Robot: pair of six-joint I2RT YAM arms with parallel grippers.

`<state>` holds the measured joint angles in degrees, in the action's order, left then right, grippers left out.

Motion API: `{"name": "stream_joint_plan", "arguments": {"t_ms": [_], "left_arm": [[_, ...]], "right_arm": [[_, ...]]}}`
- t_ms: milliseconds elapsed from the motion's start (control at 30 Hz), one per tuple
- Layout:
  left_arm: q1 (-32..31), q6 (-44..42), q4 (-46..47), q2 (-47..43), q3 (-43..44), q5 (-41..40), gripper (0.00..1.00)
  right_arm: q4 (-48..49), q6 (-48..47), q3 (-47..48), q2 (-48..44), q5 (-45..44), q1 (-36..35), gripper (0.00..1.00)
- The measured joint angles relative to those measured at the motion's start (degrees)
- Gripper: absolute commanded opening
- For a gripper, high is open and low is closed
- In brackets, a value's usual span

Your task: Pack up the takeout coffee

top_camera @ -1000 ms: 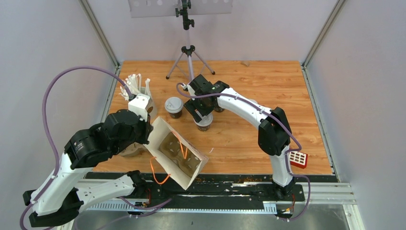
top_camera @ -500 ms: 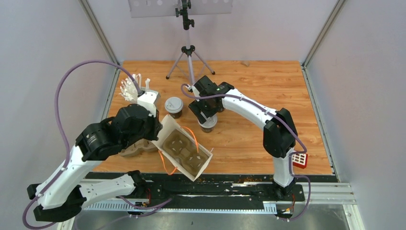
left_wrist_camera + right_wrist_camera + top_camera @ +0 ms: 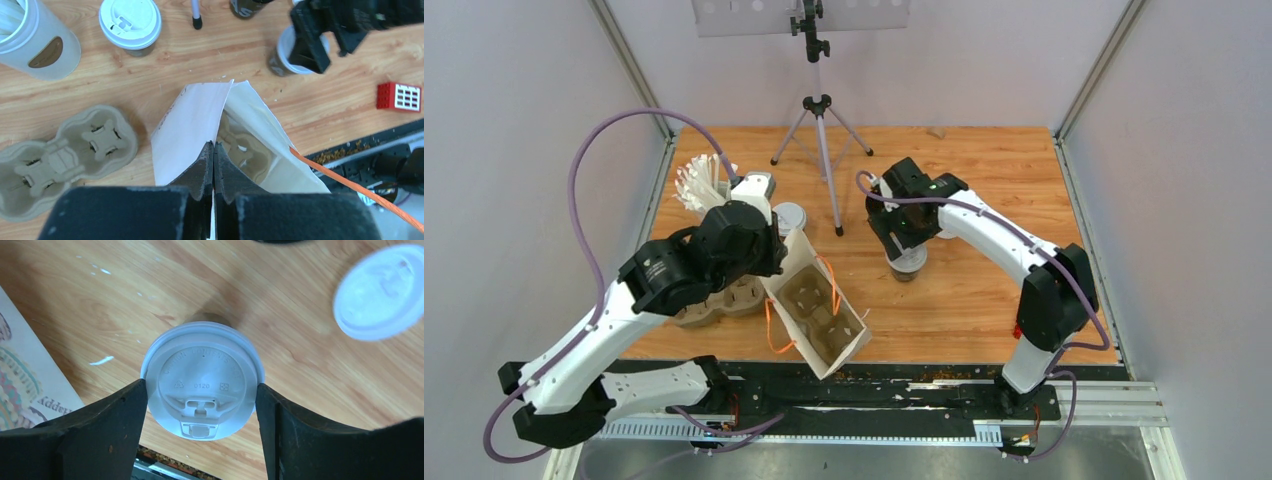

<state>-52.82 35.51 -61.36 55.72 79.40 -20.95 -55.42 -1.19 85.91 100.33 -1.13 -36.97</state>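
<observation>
My right gripper (image 3: 907,243) is shut on a black coffee cup with a white lid (image 3: 908,263). In the right wrist view both fingers press the sides of that lid (image 3: 202,372). A second lidded cup (image 3: 790,216) stands beside my left gripper (image 3: 796,243), which is shut on the top edge of a white paper bag (image 3: 824,325). The bag's mouth is open, with a pulp carrier (image 3: 245,150) inside. A third lid (image 3: 382,290) shows blurred at the right wrist view's upper right. A dark cup (image 3: 245,6) is cut off at the left wrist view's top edge.
A second brown pulp carrier tray (image 3: 719,300) lies left of the bag. A white cup of straws (image 3: 699,185) stands at the far left. A tripod (image 3: 822,130) stands at the back centre. A small red block (image 3: 398,96) lies near the front right. Orange bag handles (image 3: 774,335) hang loose.
My right gripper has carried its cup to the right, away from the bag. My left gripper has moved back and right with the bag, swinging its mouth round.
</observation>
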Motion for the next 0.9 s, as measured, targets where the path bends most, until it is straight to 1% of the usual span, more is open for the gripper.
{"name": "stream_joint_plan", "arguments": {"t_ms": [100, 233, 367, 567, 667, 900], "left_arm": [[0.00, 1.92, 0.81, 3.58, 1.09, -2.01, 0.00], [0.37, 4.04, 0.83, 9.49, 3.41, -5.22, 0.00], [2.69, 7.43, 1.18, 11.50, 3.78, -6.10, 0.00], [7.50, 13.27, 3.85, 12.35, 3.89, -5.05, 0.00], [8.20, 15.43, 4.07, 14.38, 4.90, -5.11, 0.00], [8.68, 19.39, 6.91, 17.31, 5.70, -4.55, 0.00]], "right_arm": [[-1.20, 0.04, -1.99, -3.32, -0.33, 3.19, 0.73], [-3.17, 0.04, -2.36, -7.63, -1.14, 7.04, 0.73], [-6.88, 0.04, -0.94, -11.19, -2.03, 8.48, 0.73], [-13.00, 0.04, 7.85, -14.64, -2.03, 8.48, 0.73], [-15.02, 0.04, 13.66, -17.20, -1.79, 8.48, 0.73], [-16.39, 1.07, 23.12, -24.74, 1.53, 8.48, 0.72]]}}
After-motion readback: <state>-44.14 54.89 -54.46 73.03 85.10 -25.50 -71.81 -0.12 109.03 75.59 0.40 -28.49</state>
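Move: The right hand already grips the lidded coffee cup. The bag's middle is about 18 cm to its left, 13 cm back and 5 cm above; the open dark cup stands about 12 cm ahead and 5 cm left, the loose lid 12 cm ahead and 8 cm right. The left hand holds the bag by its rim, with the bag's middle 6 cm right, 3 cm back and 12 cm below; the other lidded cup is 19 cm ahead and 3 cm left. Still gripping the lidded cup around its lid, the right hand first draws it about 7 cm to the right, farther from the bag, then lifts it steeply some 25 cm, easing back a little and tilting so the cup's base swings forward and left. Meanwhile the shut left fingers keep their pinch on the bag's rim, carry it forward and somewhat right, and turn it counter-clockwise. ##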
